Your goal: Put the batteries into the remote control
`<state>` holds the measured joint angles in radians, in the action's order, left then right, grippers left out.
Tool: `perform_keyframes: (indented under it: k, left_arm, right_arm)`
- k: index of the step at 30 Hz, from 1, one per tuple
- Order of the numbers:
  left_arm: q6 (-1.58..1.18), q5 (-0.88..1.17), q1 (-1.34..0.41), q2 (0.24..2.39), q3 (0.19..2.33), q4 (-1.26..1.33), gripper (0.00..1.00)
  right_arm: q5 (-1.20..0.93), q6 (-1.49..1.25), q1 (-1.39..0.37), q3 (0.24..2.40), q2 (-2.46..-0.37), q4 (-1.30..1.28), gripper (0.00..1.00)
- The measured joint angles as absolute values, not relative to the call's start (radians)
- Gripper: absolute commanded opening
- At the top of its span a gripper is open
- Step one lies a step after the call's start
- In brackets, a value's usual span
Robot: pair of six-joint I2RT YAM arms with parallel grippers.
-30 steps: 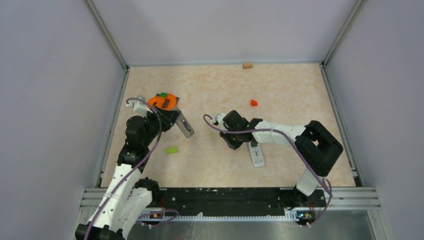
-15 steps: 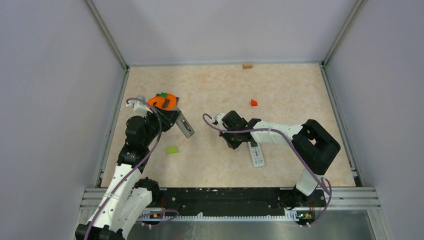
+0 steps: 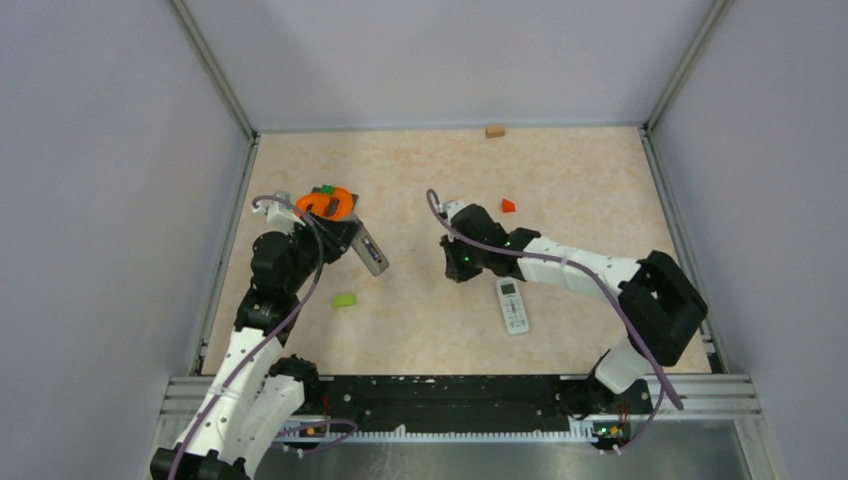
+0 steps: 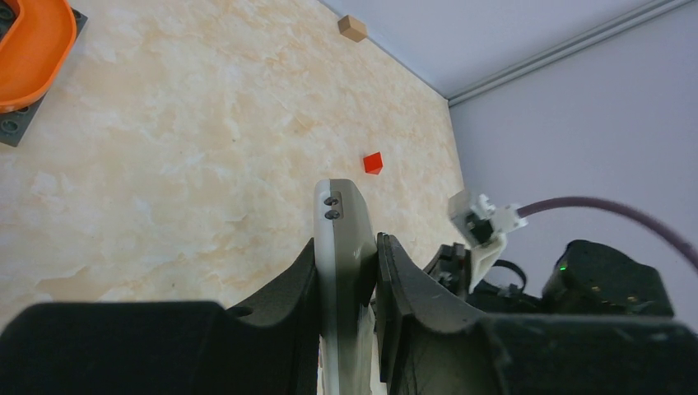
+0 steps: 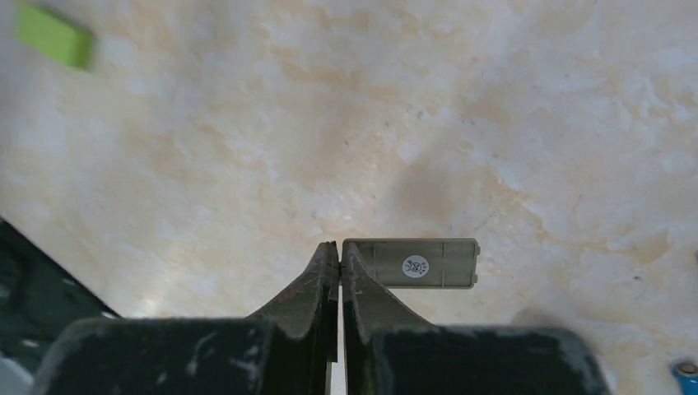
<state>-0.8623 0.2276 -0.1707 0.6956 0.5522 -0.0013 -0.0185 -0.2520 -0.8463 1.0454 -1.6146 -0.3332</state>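
Observation:
My left gripper (image 3: 352, 238) is shut on a grey remote control (image 3: 372, 254), which sticks out past the jaws (image 4: 344, 239) above the table. My right gripper (image 3: 456, 271) (image 5: 340, 245) is shut, pinching the end of a thin beige battery cover (image 5: 411, 263). The cover juts to the right with its ribbed, stickered inside facing the camera. A white remote control (image 3: 513, 306) lies face up just right of that gripper. A small blue battery (image 5: 688, 370) shows at the bottom right edge of the right wrist view. Another battery is in view in the grey remote's open compartment.
An orange ring on a dark plate (image 3: 325, 203) (image 4: 29, 49) sits behind the left gripper. A green block (image 3: 343, 300) (image 5: 53, 34) lies at front left. A red wedge (image 3: 508, 205) (image 4: 373, 163) and a wooden cube (image 3: 495, 130) (image 4: 351, 27) lie further back.
The right gripper has closed fully and pulled back and away from the white remote's top end. The left arm and its grey remote have not moved.

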Motion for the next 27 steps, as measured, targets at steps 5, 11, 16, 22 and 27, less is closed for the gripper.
perform_keyframes:
  k: [5,11,16,22,27]
  left_arm:
    - [-0.870,0.231,-0.171,0.696,0.552,0.000,0.00]
    - [-0.923,0.257,-0.170,0.725,0.551,0.062,0.00]
    - [-1.042,0.318,-0.170,0.810,0.550,0.201,0.00]
    - [-1.212,0.328,-0.174,0.931,0.550,0.411,0.00]
    - [-1.327,0.305,-0.195,0.976,0.552,0.508,0.00]
  right_arm:
    - [-0.110,-0.484,-0.784,1.012,-1.489,-0.202,0.00]
    - [-0.184,-0.745,-0.758,0.948,-1.326,0.031,0.00]
    - [-0.202,-0.995,-0.759,0.897,-1.220,0.336,0.00]
    - [-0.173,-1.278,-0.778,0.856,-1.248,0.675,0.00]
    - [-0.144,-1.419,-0.806,0.856,-1.333,0.849,0.00]
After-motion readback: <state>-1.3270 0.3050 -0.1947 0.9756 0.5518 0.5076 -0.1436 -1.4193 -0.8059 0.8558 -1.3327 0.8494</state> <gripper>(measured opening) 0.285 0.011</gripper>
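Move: The open remote, held by the left hand, lies about 18 cm to the right hand's left, level with it fore and aft, and 16 cm above. From that hand the green block is 25 cm left and 3 cm back, the spare remote 11 cm right and 4 cm back, both 5 cm below. The battery cover in the right fingers lies some 22 cm right of the left hand, 2 cm back and 18 cm below. Right hand raises the cover some 30 cm, rolling 90 degrees, as left brings the remote forward-right and up. ##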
